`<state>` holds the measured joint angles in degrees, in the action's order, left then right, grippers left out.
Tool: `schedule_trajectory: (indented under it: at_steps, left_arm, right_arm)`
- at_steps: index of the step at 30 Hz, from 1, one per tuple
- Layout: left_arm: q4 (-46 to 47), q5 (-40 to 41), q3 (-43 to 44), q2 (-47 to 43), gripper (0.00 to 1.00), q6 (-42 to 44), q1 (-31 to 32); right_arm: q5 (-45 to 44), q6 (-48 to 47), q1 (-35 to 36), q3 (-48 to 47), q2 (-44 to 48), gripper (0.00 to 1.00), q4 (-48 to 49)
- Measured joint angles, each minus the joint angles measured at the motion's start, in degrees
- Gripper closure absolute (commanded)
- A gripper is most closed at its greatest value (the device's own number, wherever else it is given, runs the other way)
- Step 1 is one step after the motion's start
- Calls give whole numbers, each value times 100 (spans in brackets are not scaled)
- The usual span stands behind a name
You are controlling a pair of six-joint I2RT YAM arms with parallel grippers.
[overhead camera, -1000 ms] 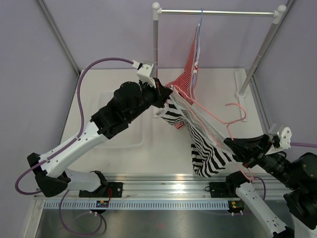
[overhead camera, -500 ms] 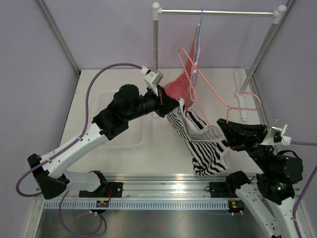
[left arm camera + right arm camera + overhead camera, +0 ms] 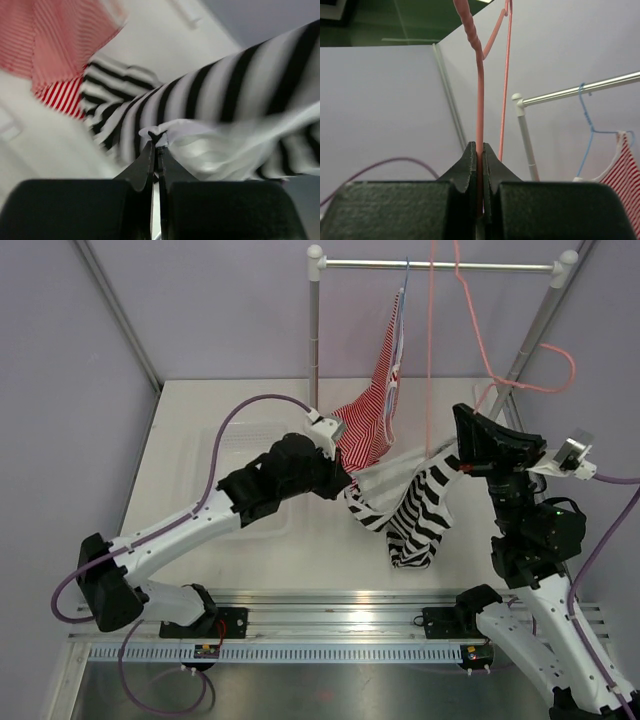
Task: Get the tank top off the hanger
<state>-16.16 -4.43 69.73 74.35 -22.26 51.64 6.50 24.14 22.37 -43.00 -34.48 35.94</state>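
Note:
The tank top (image 3: 415,515), with black and white stripes, sags between my two grippers above the table. My left gripper (image 3: 350,483) is shut on its white trim; the left wrist view shows the pinch (image 3: 157,137) with the striped tank top (image 3: 225,95) stretching away to the right. My right gripper (image 3: 460,432) is raised and shut on the pink hanger (image 3: 431,340), whose wires run up out of the top view. In the right wrist view the hanger (image 3: 480,90) stands straight up from the shut right gripper (image 3: 480,147). I cannot tell whether the top's upper end still loops the hanger.
A rack rail (image 3: 440,265) crosses the back, carrying a blue hanger (image 3: 405,300) with a red-and-white striped garment (image 3: 375,410) that hangs just behind my left gripper. A clear shallow tray (image 3: 215,440) lies on the table at the left. Purple walls close in both sides.
My right gripper has swung up and back, lifting the pink hanger high. The tank top has slipped down along it and bunched lower. My left gripper moved down, still pinching the trim.

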Motion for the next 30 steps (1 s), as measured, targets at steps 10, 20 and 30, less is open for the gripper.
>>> schedule_trajectory:
  at_steps: [10,20,30]
  left_arm:
    - [-437,1572,-1137,855,100,-9,433]
    - [-389,2371,-1215,144,100,-197,584]
    - [-1307,3486,-120,-511,100,-481,310]
  right_arm:
    - [-1934,-693,4,-592,-20,100,142]
    - [-2212,-1425,4,-1150,-7,100,-1510]
    - [-2680,-1381,2,-3985,-304,100,-6627]
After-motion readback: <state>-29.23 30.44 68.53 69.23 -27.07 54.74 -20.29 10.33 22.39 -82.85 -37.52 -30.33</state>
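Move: The striped tank top is already held by one end in the left fingers; its middle lies about 14 cm to that hand's right, 2 cm back and 3 cm lower. The white basket is roughly 23 cm to the left hand's left, 12 cm farther out and 26 cm below, and the red-striped top 8 cm right, 14 cm out and 8 cm lower. From the right hand, the tank top's middle is some 7 cm left, 1 cm ahead and 25 cm below. The tank top, still pinched at one end, is pulled off the pink hanger as the left hand drops fast by about 16 cm, while the right hand, keeping its grip on the hanger, draws it right and a little up. The left hand then rises again almost as far and swings left towards the basket; the right continues right, some 10 cm in all, tipping forward-down and turning clockwise about 30 degrees. ##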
